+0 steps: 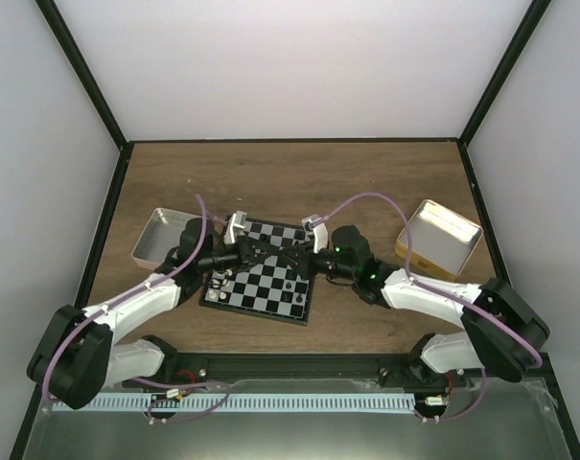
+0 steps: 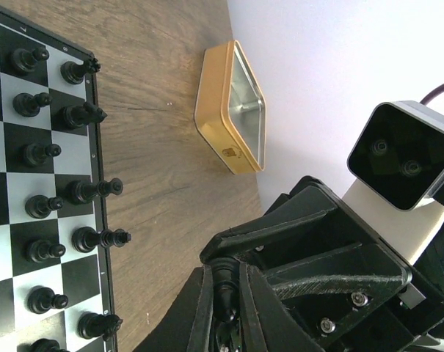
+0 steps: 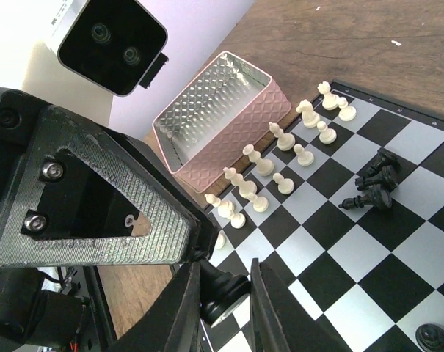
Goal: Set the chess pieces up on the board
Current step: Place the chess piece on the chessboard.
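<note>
The board (image 1: pixel 270 292) lies mid-table, and both grippers meet tip to tip just above it. My left gripper (image 1: pixel 256 255) (image 2: pixel 225 304) is shut on a small black chess piece (image 2: pixel 227 282). My right gripper (image 1: pixel 294 257) (image 3: pixel 225 293) is shut on the same black piece (image 3: pixel 222 297), whose round base faces the camera. In the left wrist view, black pieces (image 2: pixel 82 191) stand in two rows along the board's edge (image 2: pixel 100 220). In the right wrist view, white pieces (image 3: pixel 280 158) stand in two rows on the board (image 3: pixel 398 242). Three black pieces (image 3: pixel 372 187) lie toppled near mid-board.
A pinkish tin (image 1: pixel 160 235) (image 3: pixel 222 125) sits left of the board, close behind the white rows. A yellow tin (image 1: pixel 441 240) (image 2: pixel 233 110) stands on the right. One more black piece (image 3: pixel 431 337) stands near the right wrist view's lower corner.
</note>
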You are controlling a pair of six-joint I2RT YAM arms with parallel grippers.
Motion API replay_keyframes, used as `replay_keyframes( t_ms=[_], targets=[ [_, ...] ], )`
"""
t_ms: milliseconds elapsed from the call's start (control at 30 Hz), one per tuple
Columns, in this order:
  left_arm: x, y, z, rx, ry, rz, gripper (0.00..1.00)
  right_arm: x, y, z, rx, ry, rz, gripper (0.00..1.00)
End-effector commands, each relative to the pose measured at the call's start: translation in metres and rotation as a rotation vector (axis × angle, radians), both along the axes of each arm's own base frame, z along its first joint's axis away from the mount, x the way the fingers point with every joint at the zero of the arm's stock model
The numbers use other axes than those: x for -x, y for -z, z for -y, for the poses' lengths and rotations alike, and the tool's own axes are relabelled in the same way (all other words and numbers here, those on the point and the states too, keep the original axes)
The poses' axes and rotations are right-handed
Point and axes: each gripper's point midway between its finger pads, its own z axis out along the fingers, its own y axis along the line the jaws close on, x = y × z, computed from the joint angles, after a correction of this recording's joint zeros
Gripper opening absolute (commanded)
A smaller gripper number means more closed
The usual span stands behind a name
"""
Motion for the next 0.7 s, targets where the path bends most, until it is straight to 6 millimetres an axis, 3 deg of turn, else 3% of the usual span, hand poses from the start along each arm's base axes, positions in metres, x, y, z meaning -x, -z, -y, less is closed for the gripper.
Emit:
replay_keyframes(
  t_ms=[0, 100, 333, 467, 667],
  targets=[
    [-0.003, -0.011, 0.004, 0.011, 0.022, 0.054, 0.04, -0.004, -0.014, 0.002, -0.023, 0.02, 0.034, 0.18],
    [-0.013, -0.004, -0.003, -0.073, -0.024, 0.098, 0.04, -0.009, -0.007, 0.01, 0.019, 0.066, 0.028, 0.39],
    [-0.042, 0.018, -0.029, -0.406, -0.129, 0.183, 0.04, -0.032, 0.002, 0.052, 0.11, 0.336, 0.016, 0.67],
    [-0.044, 0.017, -0.023, -0.479, -0.136, 0.221, 0.04, -0.048, 0.007, 0.088, 0.213, 0.545, -0.01, 0.73],
    [-0.032, 0.009, 0.008, -0.61, -0.098, 0.317, 0.04, -0.057, 0.011, 0.149, 0.293, 0.874, -0.076, 0.77]
  ],
)
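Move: Both hands still grip the same black chess piece above the board, the piece lying between the two fingertips. The black back rank along the board's right edge has an empty square some 6 cm to the left hand's right, about level ahead and 15 cm below; another gap stands 8 cm back and 5 cm right. The lying black pieces are roughly 2 cm ahead and 5 cm left of the left hand. From the right hand that first empty square is likewise about 6 cm right and 15 cm below. The left fingers keep their pinch on the black chess piece while the right gripper opens wide and lets go, drawing off about 10 cm to the right and some way forward, turning clockwise. The left hand carries the piece about 4 cm forward, then eases slightly back, right and down, tipping its fingers some 30 degrees further down towards the board. ##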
